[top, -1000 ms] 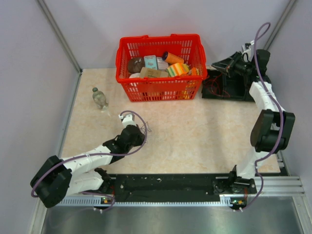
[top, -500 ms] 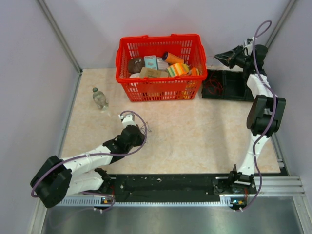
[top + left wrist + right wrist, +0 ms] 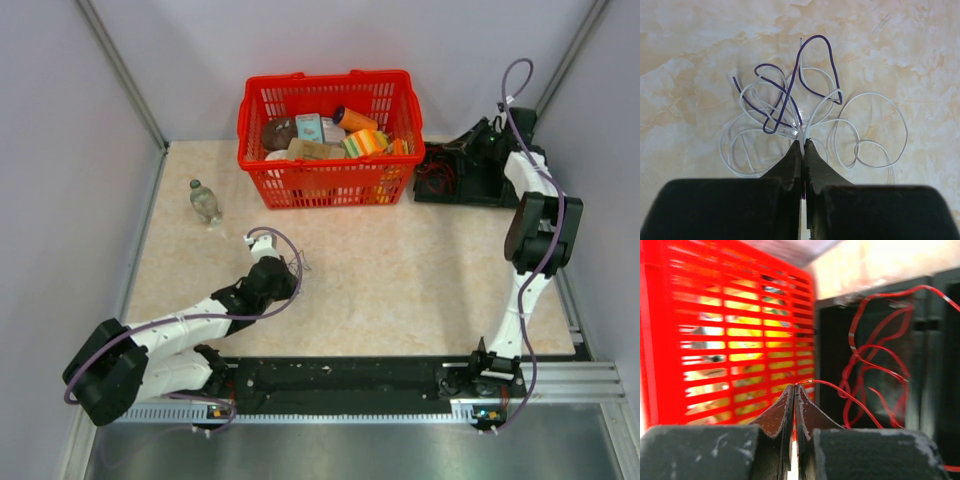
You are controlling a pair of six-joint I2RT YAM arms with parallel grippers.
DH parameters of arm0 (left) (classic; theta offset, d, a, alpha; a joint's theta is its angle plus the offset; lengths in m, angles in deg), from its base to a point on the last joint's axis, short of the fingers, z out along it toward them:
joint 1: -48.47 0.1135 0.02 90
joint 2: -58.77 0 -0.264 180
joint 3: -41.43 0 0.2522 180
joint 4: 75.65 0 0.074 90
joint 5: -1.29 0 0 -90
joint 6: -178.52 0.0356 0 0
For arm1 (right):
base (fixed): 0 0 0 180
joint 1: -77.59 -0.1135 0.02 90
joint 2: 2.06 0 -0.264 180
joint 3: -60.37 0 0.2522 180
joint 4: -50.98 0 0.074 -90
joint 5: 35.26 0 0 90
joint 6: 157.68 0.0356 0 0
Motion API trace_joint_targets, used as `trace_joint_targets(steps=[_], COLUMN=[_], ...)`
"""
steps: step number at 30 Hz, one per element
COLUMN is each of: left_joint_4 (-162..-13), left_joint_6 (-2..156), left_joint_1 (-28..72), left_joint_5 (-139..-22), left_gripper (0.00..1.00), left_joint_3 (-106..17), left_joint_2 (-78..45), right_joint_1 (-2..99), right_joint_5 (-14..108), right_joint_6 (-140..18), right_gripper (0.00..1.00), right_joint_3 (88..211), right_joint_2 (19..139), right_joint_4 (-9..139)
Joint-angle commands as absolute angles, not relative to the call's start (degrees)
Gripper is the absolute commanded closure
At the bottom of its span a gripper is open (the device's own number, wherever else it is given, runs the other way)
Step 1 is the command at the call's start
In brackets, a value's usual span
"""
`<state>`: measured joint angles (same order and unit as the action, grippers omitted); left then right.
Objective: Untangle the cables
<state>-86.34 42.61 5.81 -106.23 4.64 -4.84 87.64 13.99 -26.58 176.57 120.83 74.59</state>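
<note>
A tangle of thin white wires (image 3: 865, 125) with one dark purple wire (image 3: 815, 65) lies on the marble table. My left gripper (image 3: 802, 142) is shut on white strands at the middle of the tangle; in the top view it (image 3: 296, 268) sits left of centre. A red wire (image 3: 875, 355) lies looped in a black tray (image 3: 930, 340). My right gripper (image 3: 796, 386) is shut on one end of this red wire, just over the tray's left part. In the top view it (image 3: 458, 155) is at the back right above the tray (image 3: 490, 188).
A red basket (image 3: 330, 185) full of groceries stands at the back centre, close to the left of the black tray; it fills the left of the right wrist view (image 3: 715, 340). A small plastic bottle (image 3: 204, 202) stands at the back left. Grey walls close in both sides.
My right wrist rose above the black tray, then came down and back over it, still holding the red wire. The left arm and the white tangle have not moved.
</note>
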Motion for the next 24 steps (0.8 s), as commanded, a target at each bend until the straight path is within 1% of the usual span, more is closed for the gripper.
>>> trace_joint_targets(steps=[1, 6, 15, 18, 19, 20, 22, 24], left_joint_4=[-84.3, -84.5, -84.7, -84.7, -84.7, -84.7, -84.6, -84.7], left_joint_6=[43.3, 43.3, 43.3, 43.2, 43.1, 43.1, 43.3, 43.2], left_joint_1=[5.9, 5.9, 5.9, 5.9, 5.9, 5.9, 5.9, 5.9], left_joint_5=[-106.2, -106.2, -106.4, -106.3, -106.3, -106.3, -106.4, -106.3], left_gripper=[1.0, 1.0, 1.0, 1.0, 1.0, 1.0, 1.0, 1.0], left_joint_3=[3.1, 3.1, 3.0, 3.0, 3.1, 3.1, 3.1, 2.9], left_joint_2=[-5.4, -5.5, -5.6, -5.6, -5.5, -5.5, -5.6, -5.9], right_joint_1=[86.9, 83.1, 73.6, 74.2, 74.5, 75.0, 75.6, 75.8], right_joint_5=[26.5, 38.4, 58.0, 57.7, 55.0, 51.7, 46.8, 44.2], right_joint_6=[-38.9, -45.5, -53.2, -50.2, -49.3, -48.4, -47.3, -47.2], right_gripper=[1.0, 1.0, 1.0, 1.0, 0.99, 0.96, 0.8, 0.72], right_joint_3=[177.6, 177.6, 180.6, 180.9, 180.5, 180.5, 180.4, 181.4], right_joint_2=[118.5, 117.1, 120.2, 121.9, 121.9, 121.8, 120.9, 119.8], right_joint_4=[84.8, 88.0, 89.9, 91.0, 90.9, 90.8, 91.0, 92.5])
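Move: My right hand, shut on the second red cable, is above and a little short of the black tray's left compartment, whose middle lies about 4 cm ahead, 3 cm left and 14 cm below. The middle compartment is about 11 cm to my right, also 4 cm ahead; the red basket's middle is some 36 cm left and 7 cm ahead. From my left hand, the left compartment is about 36 cm ahead and 43 cm right. I lower the red cable with my right hand about 8 cm towards the tray's left compartment, drifting a little right at first, then swinging back left past my starting line. Meanwhile I roll my wrist nearly 40 degrees, left side dropping, so the fingers turn from leftward to forward and down; low over the compartment, they just begin to open. ##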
